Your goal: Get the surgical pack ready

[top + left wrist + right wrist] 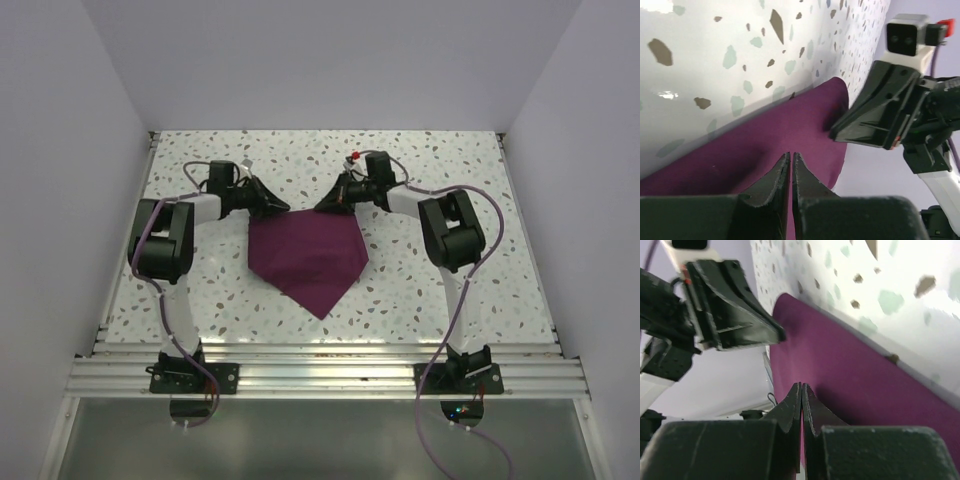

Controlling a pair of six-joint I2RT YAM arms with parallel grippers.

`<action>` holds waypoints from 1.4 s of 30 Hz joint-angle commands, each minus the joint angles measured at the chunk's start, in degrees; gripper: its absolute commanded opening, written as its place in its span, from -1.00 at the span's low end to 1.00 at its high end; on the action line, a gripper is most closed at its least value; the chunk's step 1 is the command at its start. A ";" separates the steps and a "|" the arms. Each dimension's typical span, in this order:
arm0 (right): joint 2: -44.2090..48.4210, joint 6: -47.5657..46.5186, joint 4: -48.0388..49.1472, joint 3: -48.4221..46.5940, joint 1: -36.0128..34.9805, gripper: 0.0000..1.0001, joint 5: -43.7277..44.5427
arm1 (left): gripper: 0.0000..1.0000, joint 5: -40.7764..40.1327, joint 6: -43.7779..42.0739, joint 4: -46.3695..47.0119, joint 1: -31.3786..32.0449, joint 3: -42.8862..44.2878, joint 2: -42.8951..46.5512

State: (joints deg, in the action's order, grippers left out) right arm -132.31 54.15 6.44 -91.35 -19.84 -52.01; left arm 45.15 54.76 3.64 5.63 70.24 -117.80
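The surgical pack is a plum-purple cloth (310,255) lying flat on the speckled table, folded, with one point toward the near edge. My left gripper (283,208) and right gripper (322,206) face each other over its far edge, tips close together. In the left wrist view the left gripper (791,154) is shut, with nothing between its tips. The right gripper (801,384) is likewise shut, empty over the cloth (850,370) near its edge. Each wrist view shows the other gripper's black fingers (860,120) (740,315) over the cloth's far end.
The terrazzo tabletop (450,300) is walled in by pale panels on the left, right and back. A metal rail (330,375) runs along the near edge by the arm bases. Purple cables loop beside each arm.
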 commanded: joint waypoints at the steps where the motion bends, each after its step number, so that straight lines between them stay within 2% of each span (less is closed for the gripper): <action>1: 5.30 -4.31 -1.61 3.36 -0.12 -1.00 0.33 | -0.84 2.49 0.79 5.41 0.17 -0.62 0.20; 6: 5.83 -2.73 2.96 8.64 0.58 -1.00 1.12 | -0.85 1.53 -1.49 3.40 0.00 -1.33 0.20; 13: 9.00 -7.39 -1.07 11.72 4.01 -1.00 2.00 | -0.86 -0.23 -8.00 -3.02 -2.11 -1.94 1.60; 15: 10.66 -10.37 -3.43 12.60 5.68 -1.00 2.00 | -0.85 -0.32 -9.66 -5.55 -2.81 -2.04 2.83; 19: 14.26 -21.08 -16.08 10.67 5.07 -0.99 2.88 | -0.83 -1.29 -12.75 -9.17 -2.64 -2.21 7.83; 24: 19.37 -20.40 -14.53 15.41 3.49 -0.97 1.21 | -0.81 -0.32 -12.92 -8.03 -2.55 -7.91 11.88; 32: 17.97 -17.68 -8.64 22.52 1.29 -0.96 -3.62 | -0.79 2.23 -12.57 -1.97 -2.20 -16.88 13.56; 38: 20.51 -19.96 -10.65 26.84 1.90 -0.96 -2.57 | -0.81 -2.25 -17.84 -8.64 -2.20 -18.56 15.75; 42: 24.72 -23.46 -19.41 26.49 1.99 -0.95 0.06 | -0.81 -4.62 -19.78 -12.77 -2.20 -18.21 20.66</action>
State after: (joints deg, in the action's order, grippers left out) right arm -113.51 34.74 -7.16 -64.49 -18.17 -53.28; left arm 43.83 39.44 -4.82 3.25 52.45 -101.89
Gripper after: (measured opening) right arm 0.023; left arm 0.095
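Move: Both closed fingertips are at the far edge of the folded surgical pack, near its middle. The pack's middle lies about 12 cm back and 6 cm right of the left hand, a few centimetres lower; from the right hand it is 12 cm back and 4 cm left. The pack's far left corner is roughly 10 cm left and 1 cm back of the left hand; its far right corner about 10 cm right and 1 cm back of the right hand. Shut fingertips, already on the cloth's far edge, part sideways along it: the right first eases back and down, then sweeps some 7 cm right, while the left slides about 3 cm left and dips. Both then hop up off the cloth and travel back over the pack, coming down on its two side portions, the right about 12 cm back overall and the left 9, fingers staying closed. ##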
